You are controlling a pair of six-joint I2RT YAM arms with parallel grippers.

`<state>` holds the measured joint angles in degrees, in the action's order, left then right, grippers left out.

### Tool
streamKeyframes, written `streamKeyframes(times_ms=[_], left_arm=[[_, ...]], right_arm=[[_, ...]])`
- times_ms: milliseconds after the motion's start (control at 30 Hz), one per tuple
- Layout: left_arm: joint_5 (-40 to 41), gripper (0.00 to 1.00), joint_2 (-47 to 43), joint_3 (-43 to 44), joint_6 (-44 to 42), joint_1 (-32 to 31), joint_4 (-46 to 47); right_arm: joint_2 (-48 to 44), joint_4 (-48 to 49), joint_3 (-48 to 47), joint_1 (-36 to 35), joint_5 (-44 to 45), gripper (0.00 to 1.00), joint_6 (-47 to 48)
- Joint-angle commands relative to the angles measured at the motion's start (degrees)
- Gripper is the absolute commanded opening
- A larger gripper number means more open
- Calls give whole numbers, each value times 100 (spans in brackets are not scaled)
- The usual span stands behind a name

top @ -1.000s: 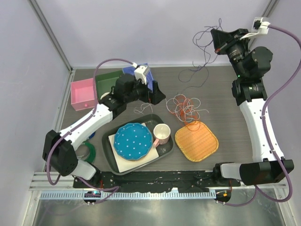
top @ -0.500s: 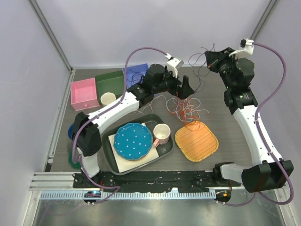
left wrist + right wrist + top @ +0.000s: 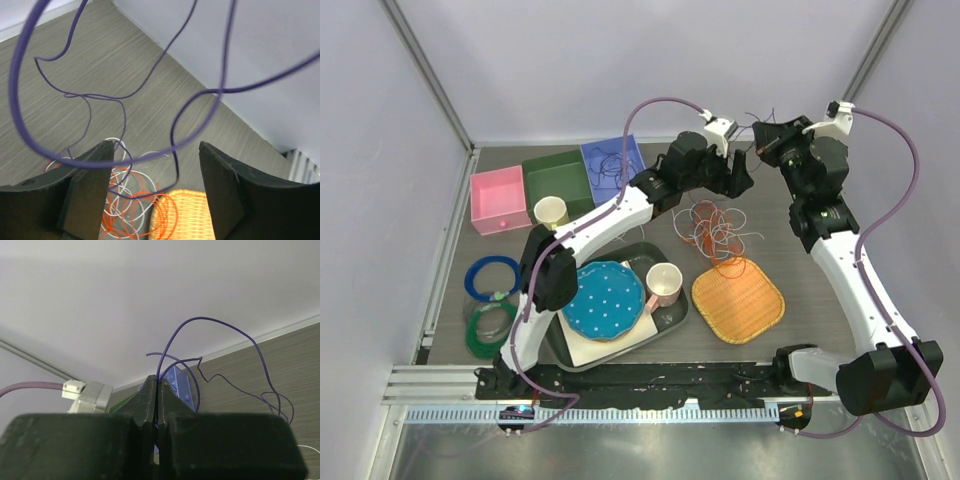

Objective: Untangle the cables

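Observation:
A dark purple cable [image 3: 226,328] hangs in the air at the back of the table, pinched at its end by my shut right gripper [image 3: 159,381] [image 3: 763,142]. Its loops [image 3: 220,90] cross in front of my left gripper [image 3: 155,190] [image 3: 744,178], and one strand runs through the gap between the wide-apart fingers [image 3: 87,192], untouched by either. Beneath it on the table lie the orange and white cables [image 3: 715,228] [image 3: 125,212], tangled in one loose pile.
An orange woven mat [image 3: 738,298] lies just in front of the pile. A dark tray [image 3: 670,322] holds a blue dotted plate [image 3: 603,299] and a pink cup [image 3: 664,284]. Pink [image 3: 498,200], green [image 3: 555,178] and blue boxes [image 3: 610,160] stand back left, with blue and green rings [image 3: 490,278] near the left edge.
My left arm has swung from the back left across to the right, up to the hanging purple cable. The right gripper has come down with the cable.

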<state>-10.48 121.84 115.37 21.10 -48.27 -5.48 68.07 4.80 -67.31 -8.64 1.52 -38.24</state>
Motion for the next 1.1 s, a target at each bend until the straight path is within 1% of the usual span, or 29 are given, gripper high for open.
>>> streamKeyframes(times_ms=[0, 33, 67, 100, 133, 200, 233, 267, 300, 333, 367, 400, 433, 467, 500, 600, 633, 800, 867, 900, 967, 1000, 1067], left_arm=[[266, 65, 208, 564, 105, -7, -146], [275, 56, 295, 644, 70, 2, -216], [283, 21, 331, 705, 0, -7, -287], [397, 1, 340, 767, -36, -7, -401], [511, 0, 323, 776, -53, -7, -454], [852, 0, 270, 776, -246, 2, -672], [950, 0, 183, 776, -334, -7, -752], [995, 0, 139, 768, -378, -7, -858], [1248, 0, 86, 768, -483, -7, -1059], [1320, 0, 24, 750, -537, -7, -1165], [1390, 0, -89, 733, -554, 2, -1262], [1452, 0, -160, 724, -642, 2, -1446], [1522, 0, -213, 715, -686, 11, -1543], [1540, 0, -318, 723, -704, 28, -1640], [1549, 0, -371, 724, -730, 37, -1832], [1610, 0, -600, 653, -827, 81, -1975], [1741, 0, -670, 645, -897, 107, -1992], [1962, 0, -1065, 679, -1003, 370, -1887], [1884, 0, -1180, 697, -985, 564, -1721], [1840, 0, -1276, 697, -1003, 625, -1633], [1734, 0, -1391, 706, -1081, 749, -1414], [1629, 0, -1435, 706, -1108, 784, -1317], [1663, 0, -1558, 732, -1248, 811, -1063]], right_arm=[[-110, 487, 104, -32, 147, 1, -202], [-84, 470, 121, -41, 190, 1, -210], [-75, 461, 148, -41, 252, 1, -210], [-40, 495, 165, -41, 270, 1, -210], [-22, 522, 209, -41, 270, 1, -184], [82, 426, 209, -41, 567, 1, -70], [144, 321, 157, -32, 760, 18, 43], [232, 155, 113, -32, 1093, 33, 88], [311, -186, 69, -32, 1644, 51, 115], [486, -346, -10, -23, 1893, 80, 141], [548, -435, -28, -15, 2070, 86, 211], [601, -627, -19, -14, 2289, 89, 238], [654, -638, 68, -14, 2370, 92, 273], [646, -629, 121, -14, 2449, 93, 290], [646, -638, 174, -14, 2563, 94, 291], [488, -682, 402, -6, 2818, 95, 352], [418, -699, 585, -14, 2897, 96, 361], [-416, -830, 1367, -14, 3047, 96, 563], [-706, -1015, 1658, -6, 2925, 95, 554], [-1073, -1077, 2034, -6, 2855, 96, 546], [-1426, -894, 2457, -14, 2531, 95, 615], [-1733, -841, 2816, -14, 2424, 95, 659], [-2025, -700, 3117, -6, 2126, 96, 835]])
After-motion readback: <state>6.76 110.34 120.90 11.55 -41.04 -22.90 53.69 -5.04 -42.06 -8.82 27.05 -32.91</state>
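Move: The purple cable held up by the right hand has a strand passing almost between the left fingers, about 1 cm ahead, 1 cm right and 2 cm below the left hand. From the right hand that strand lies some 12 cm below, 2 cm back and 3 cm left. The white-and-orange tangle is roughly 27 cm beneath the left hand, 1 cm ahead, sideways level; the blue box is about 18 cm ahead and 27 cm left, down on the table. The left hand finishes shutting its fingers on the hanging purple strand and sinks about 4 cm while easing slightly forward, then swings some 14 cm left, climbing and edging forward towards the blue box with the cable pinched and turning about 20 degrees counter-clockwise. Once the left grip is shut, the right hand opens wide, lets go of the cable and drops away some 17 cm, going right and finally back as it tips downward about 20 degrees. ##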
